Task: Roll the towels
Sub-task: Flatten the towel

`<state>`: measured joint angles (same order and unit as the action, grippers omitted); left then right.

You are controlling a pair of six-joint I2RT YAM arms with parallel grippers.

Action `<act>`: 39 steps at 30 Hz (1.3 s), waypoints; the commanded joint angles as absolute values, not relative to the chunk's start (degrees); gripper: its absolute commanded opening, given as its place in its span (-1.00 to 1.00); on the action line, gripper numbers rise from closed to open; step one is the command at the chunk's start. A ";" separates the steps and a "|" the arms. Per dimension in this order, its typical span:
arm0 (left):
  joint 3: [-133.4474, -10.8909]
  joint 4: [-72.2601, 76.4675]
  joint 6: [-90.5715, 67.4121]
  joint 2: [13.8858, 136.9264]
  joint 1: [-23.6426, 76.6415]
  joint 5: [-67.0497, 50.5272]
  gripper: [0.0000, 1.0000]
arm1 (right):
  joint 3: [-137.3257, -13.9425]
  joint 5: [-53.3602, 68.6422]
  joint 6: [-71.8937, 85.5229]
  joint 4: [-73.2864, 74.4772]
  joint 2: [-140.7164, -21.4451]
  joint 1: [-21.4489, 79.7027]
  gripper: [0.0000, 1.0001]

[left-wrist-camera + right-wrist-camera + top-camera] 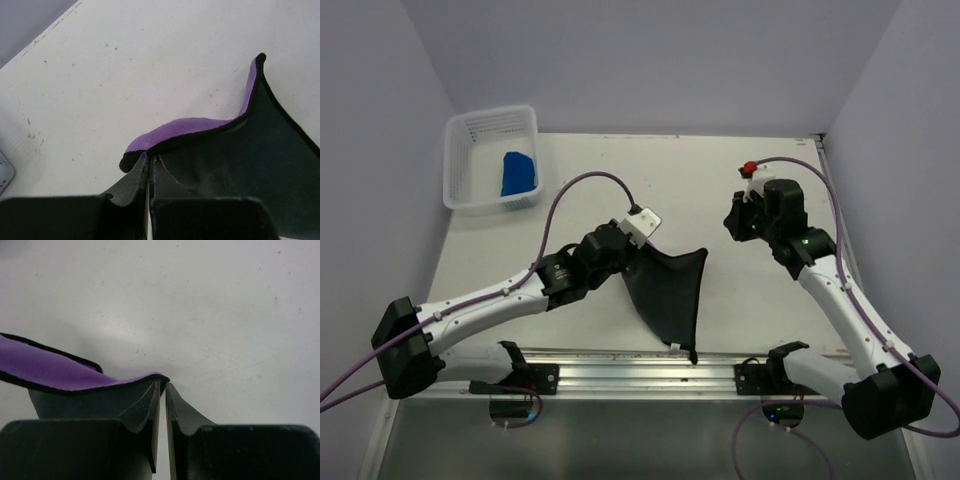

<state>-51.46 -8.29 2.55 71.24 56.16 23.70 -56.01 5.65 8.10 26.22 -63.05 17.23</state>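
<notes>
One towel (665, 290), dark on one face and purple on the other (185, 130), hangs in the air near the table's front edge, with one corner hanging over the edge. My left gripper (632, 240) is shut on its upper left corner (151, 157), which is raised off the table. My right gripper (730, 230) is shut, and its tips (163, 384) are empty, close to the towel's (45, 370) right corner. A bright blue towel (518, 173) lies bunched in the basket.
A white mesh basket (490, 112) stands at the table's far left corner. A metal rail (640, 372) runs along the near edge between the arm bases. Walls close in on both sides of the table.
</notes>
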 commanded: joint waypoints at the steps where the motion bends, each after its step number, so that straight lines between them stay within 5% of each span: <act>1: -53.87 -11.59 0.53 67.51 55.46 20.30 -1.00 | -54.25 10.80 8.17 28.49 -60.21 17.14 -0.68; 14: -68.12 -26.45 -3.87 65.74 55.46 17.14 -1.00 | -41.05 23.73 12.40 14.42 -57.82 17.14 -0.08; 39: -54.58 -25.93 -7.20 71.98 54.93 26.54 -1.00 | -39.36 8.00 1.85 2.36 -73.10 29.88 0.09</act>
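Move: The dark towel's free upper right corner hangs close to the right hand, about 4 cm left, 3 cm back and some 5 cm below. The upper edge still pinched by the left hand is roughly 17 cm left and 5 cm back, at much the same height. The white tag at the near end lies 10 cm left, 21 cm back and 19 cm below. From the left hand, the free corner is about 13 cm right, 1 cm ahead and 4 cm lower. Keeping the towel's upper edge pinched, the left hand whips up some 10 cm, then sinks again to about 3 cm below where it began, drifting a little back and left, with its fingers tipping down slightly. Meanwhile the empty right hand opens to about half and follows the loose corner, first drawing back as it begins to sink, then swinging left and further down, about 12 cm lower and 8 cm left in all, turning some 20 degrees counter-clockwise and arriving beside the towel's right edge without gripping it. ##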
